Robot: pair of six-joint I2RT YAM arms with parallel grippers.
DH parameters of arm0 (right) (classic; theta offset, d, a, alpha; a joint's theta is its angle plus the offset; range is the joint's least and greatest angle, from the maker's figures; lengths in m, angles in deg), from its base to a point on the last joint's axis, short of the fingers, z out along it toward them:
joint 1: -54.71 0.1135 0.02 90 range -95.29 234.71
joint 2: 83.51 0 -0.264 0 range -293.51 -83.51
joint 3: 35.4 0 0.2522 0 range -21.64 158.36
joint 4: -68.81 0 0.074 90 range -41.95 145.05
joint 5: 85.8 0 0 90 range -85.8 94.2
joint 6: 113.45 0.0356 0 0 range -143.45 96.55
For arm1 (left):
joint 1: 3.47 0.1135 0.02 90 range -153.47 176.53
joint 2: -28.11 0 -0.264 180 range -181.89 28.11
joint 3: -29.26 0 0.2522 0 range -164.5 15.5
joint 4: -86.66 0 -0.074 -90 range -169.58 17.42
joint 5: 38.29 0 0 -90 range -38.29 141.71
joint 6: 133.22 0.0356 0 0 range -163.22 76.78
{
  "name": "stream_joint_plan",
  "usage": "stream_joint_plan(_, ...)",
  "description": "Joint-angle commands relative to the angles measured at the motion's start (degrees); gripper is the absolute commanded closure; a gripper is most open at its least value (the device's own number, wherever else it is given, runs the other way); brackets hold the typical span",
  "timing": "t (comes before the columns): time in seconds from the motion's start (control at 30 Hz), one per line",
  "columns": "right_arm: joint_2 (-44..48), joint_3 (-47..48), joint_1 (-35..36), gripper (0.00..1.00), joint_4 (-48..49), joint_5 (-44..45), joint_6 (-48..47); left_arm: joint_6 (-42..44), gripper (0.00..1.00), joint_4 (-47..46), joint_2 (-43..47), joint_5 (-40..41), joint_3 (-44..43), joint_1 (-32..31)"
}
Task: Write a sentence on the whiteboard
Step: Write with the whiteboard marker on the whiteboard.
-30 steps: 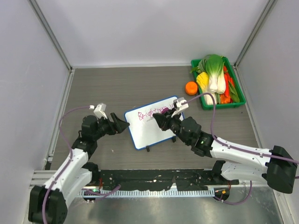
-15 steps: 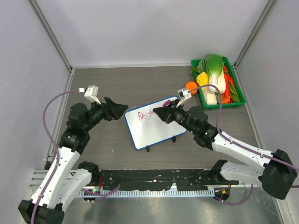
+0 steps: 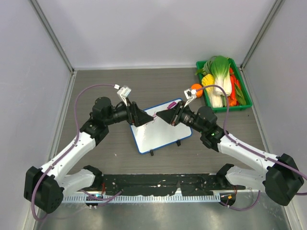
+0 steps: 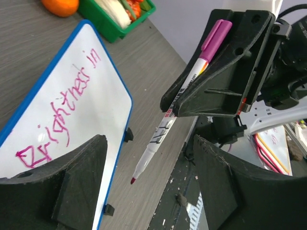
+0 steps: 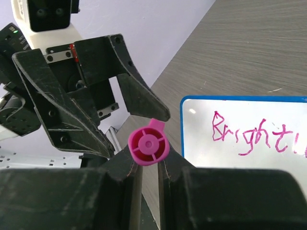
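Observation:
The whiteboard [image 3: 162, 135] lies on the table on its small black feet, blue-framed. The sentence [image 4: 61, 104] on it reads "Brightness in" in pink; its start also shows in the right wrist view [image 5: 249, 135]. My right gripper [image 3: 166, 116] hangs above the board's far edge, shut on a pink-ended marker [image 4: 189, 81], whose pink end [image 5: 148, 146] sticks out past the fingers. The marker's bare tip [image 4: 133, 180] is off the board. My left gripper [image 3: 140, 118] faces it, open, and the marker's tip end reaches between its fingers [image 4: 67, 182] without touching them.
A green bin [image 3: 238, 106] of vegetables stands at the far right corner, with an orange [image 3: 195, 89] beside it on the table. Enclosure walls close in the left, right and far sides. Both arm bases sit on the rail at the near edge.
My left arm has swung from left of the board up and right, over its far left corner. My right gripper has kept the marker up off the board, almost in place.

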Motion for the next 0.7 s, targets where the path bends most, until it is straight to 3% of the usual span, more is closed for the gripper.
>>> stream_joint_plan(0.0, 0.16, 0.44, -0.46, 0.99, 4.09, -2.34, 2.03, -0.17, 0.29, -10.27, -2.62, -7.56, -1.69, -1.20)
stream_joint_plan(0.33, 1.83, -1.14, -2.48, 0.99, 5.67, -1.72, 5.54, 0.97, 0.52, -10.80, -5.27, -12.75, -1.69, -3.40)
stream_joint_plan(0.47, 1.92, -1.49, -3.18, 0.99, 6.29, -2.34, 6.43, 1.85, 0.75, -9.93, -4.83, -11.00, -1.60, -3.49)
stream_joint_plan(0.57, 2.62, -2.11, -3.27, 0.99, 6.64, -1.46, 6.95, 2.12, 0.78, -9.49, -5.26, -10.29, -1.69, -3.67)
stream_joint_plan(0.67, 3.06, -1.93, -3.36, 0.99, 6.20, -1.55, 7.04, 2.64, 0.97, -8.87, -6.14, -10.29, -2.13, -3.93)
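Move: The marker is still held in the right fingers, tip down towards the left; its middle lies about 5 cm to the left hand's right, level with it fore and aft and some 2 cm higher. The right fingertips are about 6 cm to the right, 1 cm farther out and 2 cm up. The whiteboard's middle is roughly 4 cm ahead, 5 cm right and 15 cm below. From the right hand, the marker's middle is about 1 cm left and 1 cm below, at 0 cm ahead. The left hand eases about 3 cm right and 2 cm back, and its fingers pinch the marker's lower barrel. ##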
